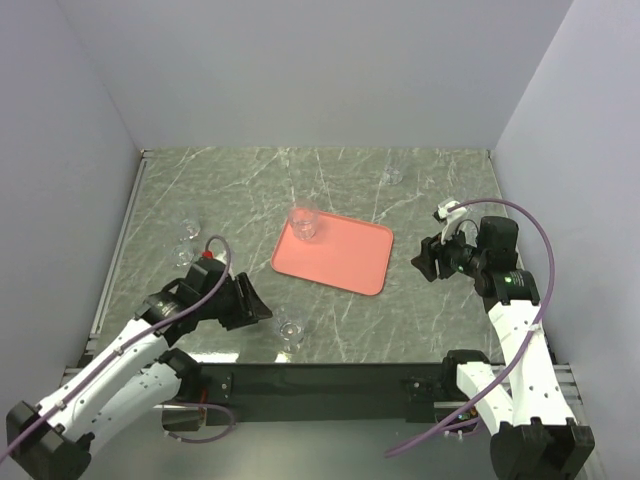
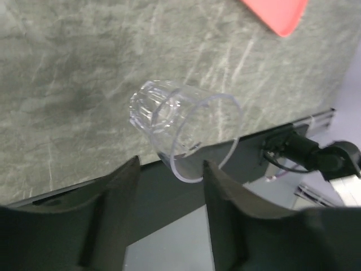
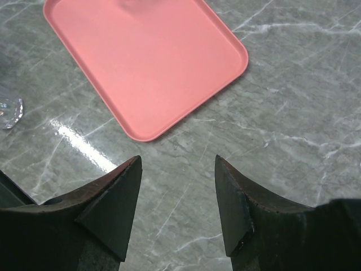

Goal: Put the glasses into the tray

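The salmon-pink tray (image 1: 345, 262) lies mid-table, with one clear glass (image 1: 303, 222) standing in its far left corner. Another glass (image 1: 291, 330) stands near the front edge, just right of my left gripper (image 1: 264, 309). In the left wrist view this glass (image 2: 180, 127) sits right in front of the open fingertips, its rim reaching between them, and the gripper (image 2: 171, 164) is not closed on it. My right gripper (image 1: 422, 262) is open and empty to the right of the tray. In the right wrist view it (image 3: 177, 161) hovers over bare table near the tray (image 3: 146, 62).
Two more glasses (image 1: 189, 228) (image 1: 183, 255) stand at the left and one (image 1: 392, 177) at the back right. The table's dark front rail (image 2: 169, 197) lies just in front of the near glass. Grey walls enclose the marble table on three sides.
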### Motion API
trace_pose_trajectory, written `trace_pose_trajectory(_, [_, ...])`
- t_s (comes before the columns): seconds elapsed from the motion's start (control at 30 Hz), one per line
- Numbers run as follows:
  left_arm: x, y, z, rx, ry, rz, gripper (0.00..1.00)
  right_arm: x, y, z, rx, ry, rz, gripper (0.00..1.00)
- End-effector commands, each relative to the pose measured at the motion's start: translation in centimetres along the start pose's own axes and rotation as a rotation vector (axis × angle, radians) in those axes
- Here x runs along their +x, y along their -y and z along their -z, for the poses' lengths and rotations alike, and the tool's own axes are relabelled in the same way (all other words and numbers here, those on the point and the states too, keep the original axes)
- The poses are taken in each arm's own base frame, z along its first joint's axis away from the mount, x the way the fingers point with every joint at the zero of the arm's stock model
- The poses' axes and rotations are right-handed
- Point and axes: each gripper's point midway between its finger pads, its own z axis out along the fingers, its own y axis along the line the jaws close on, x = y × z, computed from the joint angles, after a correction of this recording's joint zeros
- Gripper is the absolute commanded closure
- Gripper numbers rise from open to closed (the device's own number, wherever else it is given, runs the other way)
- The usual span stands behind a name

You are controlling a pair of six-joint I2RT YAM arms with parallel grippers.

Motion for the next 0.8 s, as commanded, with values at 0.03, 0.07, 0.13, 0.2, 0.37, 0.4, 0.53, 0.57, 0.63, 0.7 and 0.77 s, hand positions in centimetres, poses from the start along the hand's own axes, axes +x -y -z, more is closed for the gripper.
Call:
trace_pose_trajectory(0.03, [-0.3, 0.5, -0.8, -0.048, 0.042, 0.002, 0.51, -0.6, 0.5, -0.1, 0.014, 0.023, 0.016, 0.38])
trace_pose_trajectory(0.07, [0.2, 0.7, -1.0, -0.050, 0.032, -0.018, 0.51, -0.6, 0.5, -0.1, 0.014, 0.023, 0.017, 0.38])
trace_pose_trajectory(0.13, [0.6, 0.9, -1.6, -0.064, 0.021, -0.024, 0.51, -0.5, 0.6, -0.1, 0.014, 0.019, 0.015, 0.38])
trace_pose_trajectory(0.2, [1.2, 1.2, -2.1, -0.081, 0.012, -0.046, 0.50, -0.5, 0.6, -0.1, 0.015, 0.017, 0.014, 0.38])
trace_pose_trajectory(0.37, [2.2, 1.3, -2.9, -0.142, -0.002, -0.095, 0.57, -0.5, 0.6, -0.1, 0.017, 0.019, 0.015, 0.38])
trace_pose_trajectory(0.4, [1.9, 1.1, -3.0, -0.166, 0.017, -0.104, 0.62, -0.5, 0.5, -0.1, 0.012, 0.018, 0.014, 0.38])
trace_pose_trajectory(0.53, [1.6, 1.2, -3.1, -0.247, 0.055, -0.150, 0.81, -0.5, 0.6, 0.0, 0.015, 0.019, 0.015, 0.38])
trace_pose_trajectory(0.57, [2.0, 0.9, -3.4, -0.274, 0.044, -0.172, 0.90, -0.5, 0.5, 0.0, 0.013, 0.019, 0.015, 0.38])
trace_pose_trajectory(0.63, [1.8, 1.5, -3.5, -0.282, 0.062, -0.190, 0.99, -0.5, 0.6, 0.0, 0.015, 0.020, 0.017, 0.38])
trace_pose_trajectory(0.7, [2.0, 2.2, -3.6, -0.280, 0.068, -0.214, 0.99, -0.5, 0.6, 0.1, 0.017, 0.023, 0.017, 0.38])
trace_pose_trajectory(0.77, [1.7, 2.7, -3.6, -0.279, 0.089, -0.236, 0.99, -0.5, 0.6, 0.1, 0.019, 0.024, 0.018, 0.38])
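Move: The near glass stands about 5 cm to the left hand's right, 3 cm back and 8 cm below it. The tray's middle is some 15 cm ahead and 14 cm to the right of that hand, 11 cm lower; the glass already in the tray is about 21 cm ahead and 8 cm right. From the idle right hand the near glass lies roughly 29 cm left, 12 cm back and 16 cm lower. Left hand dips and shifts right, about 5 cm, rolling some 20 degrees, and closes, pinching the glass's near-left rim. ##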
